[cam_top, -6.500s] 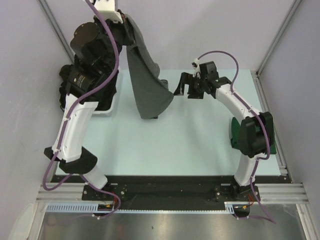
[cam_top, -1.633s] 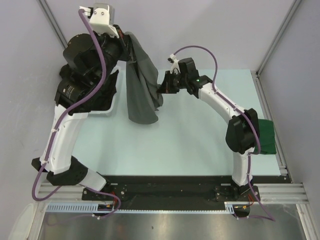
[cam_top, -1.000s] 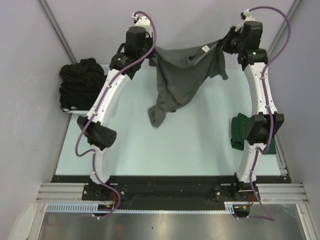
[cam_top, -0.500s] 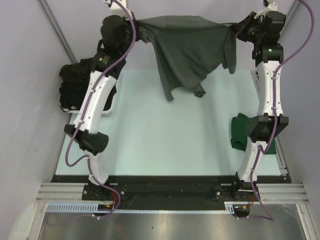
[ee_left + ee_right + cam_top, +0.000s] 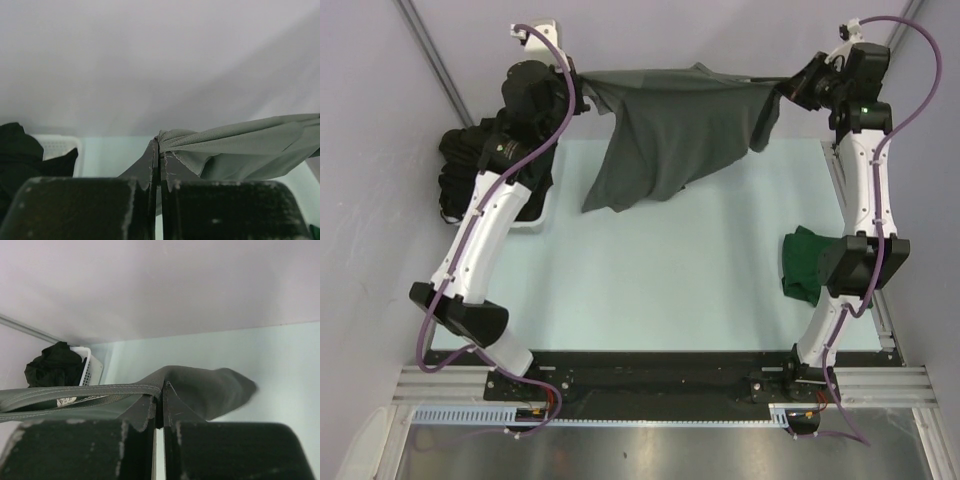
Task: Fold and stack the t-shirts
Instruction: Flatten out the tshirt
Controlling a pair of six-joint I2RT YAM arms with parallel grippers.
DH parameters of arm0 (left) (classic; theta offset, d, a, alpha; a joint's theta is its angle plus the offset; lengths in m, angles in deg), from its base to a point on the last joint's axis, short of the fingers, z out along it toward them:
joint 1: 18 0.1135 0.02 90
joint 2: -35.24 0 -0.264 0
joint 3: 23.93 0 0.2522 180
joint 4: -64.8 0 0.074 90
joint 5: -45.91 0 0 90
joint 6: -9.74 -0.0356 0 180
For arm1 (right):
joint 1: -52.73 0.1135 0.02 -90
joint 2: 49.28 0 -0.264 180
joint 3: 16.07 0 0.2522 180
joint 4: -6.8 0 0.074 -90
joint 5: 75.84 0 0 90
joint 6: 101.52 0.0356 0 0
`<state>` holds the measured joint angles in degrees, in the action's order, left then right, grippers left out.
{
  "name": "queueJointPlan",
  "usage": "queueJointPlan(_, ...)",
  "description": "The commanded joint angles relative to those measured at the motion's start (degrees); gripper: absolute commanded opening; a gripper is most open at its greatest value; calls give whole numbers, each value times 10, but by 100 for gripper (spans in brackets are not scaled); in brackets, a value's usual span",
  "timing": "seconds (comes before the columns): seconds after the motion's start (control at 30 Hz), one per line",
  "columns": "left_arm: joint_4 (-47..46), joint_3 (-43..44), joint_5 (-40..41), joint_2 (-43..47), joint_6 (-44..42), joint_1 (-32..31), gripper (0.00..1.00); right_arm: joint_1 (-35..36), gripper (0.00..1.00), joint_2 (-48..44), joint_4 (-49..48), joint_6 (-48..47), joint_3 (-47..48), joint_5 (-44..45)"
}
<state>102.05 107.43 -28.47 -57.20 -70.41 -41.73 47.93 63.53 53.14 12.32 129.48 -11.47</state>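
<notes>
A charcoal grey t-shirt (image 5: pixel 665 135) hangs stretched in the air over the far part of the table. My left gripper (image 5: pixel 582 92) is shut on its left top corner (image 5: pixel 172 137). My right gripper (image 5: pixel 790 88) is shut on its right top corner (image 5: pixel 172 374), and a sleeve (image 5: pixel 765 120) dangles below that grip. The shirt's lower hem hangs slanted, lowest at the left. A dark green t-shirt (image 5: pixel 805 262) lies folded on the table at the right, partly behind my right arm. Black t-shirts (image 5: pixel 470 160) fill the basket at the far left.
The white plastic basket (image 5: pixel 535 215) stands at the table's far left edge, also seen in the right wrist view as a basket (image 5: pixel 90 367). The pale green table (image 5: pixel 660 280) spreads below the hanging shirt. Grey walls close the back and both sides.
The right arm swung out and up while the left gripper came down, spreading the grey shirt from a bunched hang into a wide sheet. In the last half second the shirt's lower part has swung to the left.
</notes>
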Motion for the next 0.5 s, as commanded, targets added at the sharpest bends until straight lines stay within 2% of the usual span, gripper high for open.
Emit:
queueJointPlan(0.0, -15, 3, 44, 34, -27, 8, 0, -25, 0, -25, -10, 8, -29, -8)
queueJointPlan(0.13, 6, 31, 17, 19, -22, 9, 0, -5, 0, 8, -24, 12, -9, -17)
queueJointPlan(0.23, 34, 67, -1, -1, -3, 9, 0, 20, 0, 77, -6, 23, 52, -25)
queueJointPlan(0.3, 52, 91, -14, -12, 11, 8, 0, 43, 0, 140, 15, 19, 133, -16)
queueJointPlan(0.37, 69, 98, -10, -10, 4, 5, 0, 66, 0, 165, 40, 2, 200, 21)
queueJointPlan(0.47, 47, 69, 37, 29, -34, 4, 0, 87, 0, 151, 20, -43, 192, 84)
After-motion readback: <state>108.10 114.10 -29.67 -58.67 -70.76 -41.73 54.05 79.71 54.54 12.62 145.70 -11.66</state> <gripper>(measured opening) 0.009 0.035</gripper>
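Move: The dark grey t-shirt already hangs stretched between both closed grippers, high above the table. The open middle of the table lies some 50 cm below the left hand, about 15 cm to its right and 7 cm back; from the right hand it is roughly 40 cm down, 25 cm left and 17 cm back. The basket of dark clothes stands about 26 cm left and 13 cm ahead of the left hand, the green shirt some 15 cm right and 29 cm back of the right. Both grippers keep their pinch on the t-shirt's upper edge. After a slight dip, the right hand swings left towards the left hand by about 6 cm, also reaching forward 5 cm and sinking 4 cm, while turning slightly counter-clockwise. The left hand nearly holds its place, only dipping some 2 cm and rising again to just above where it began. ##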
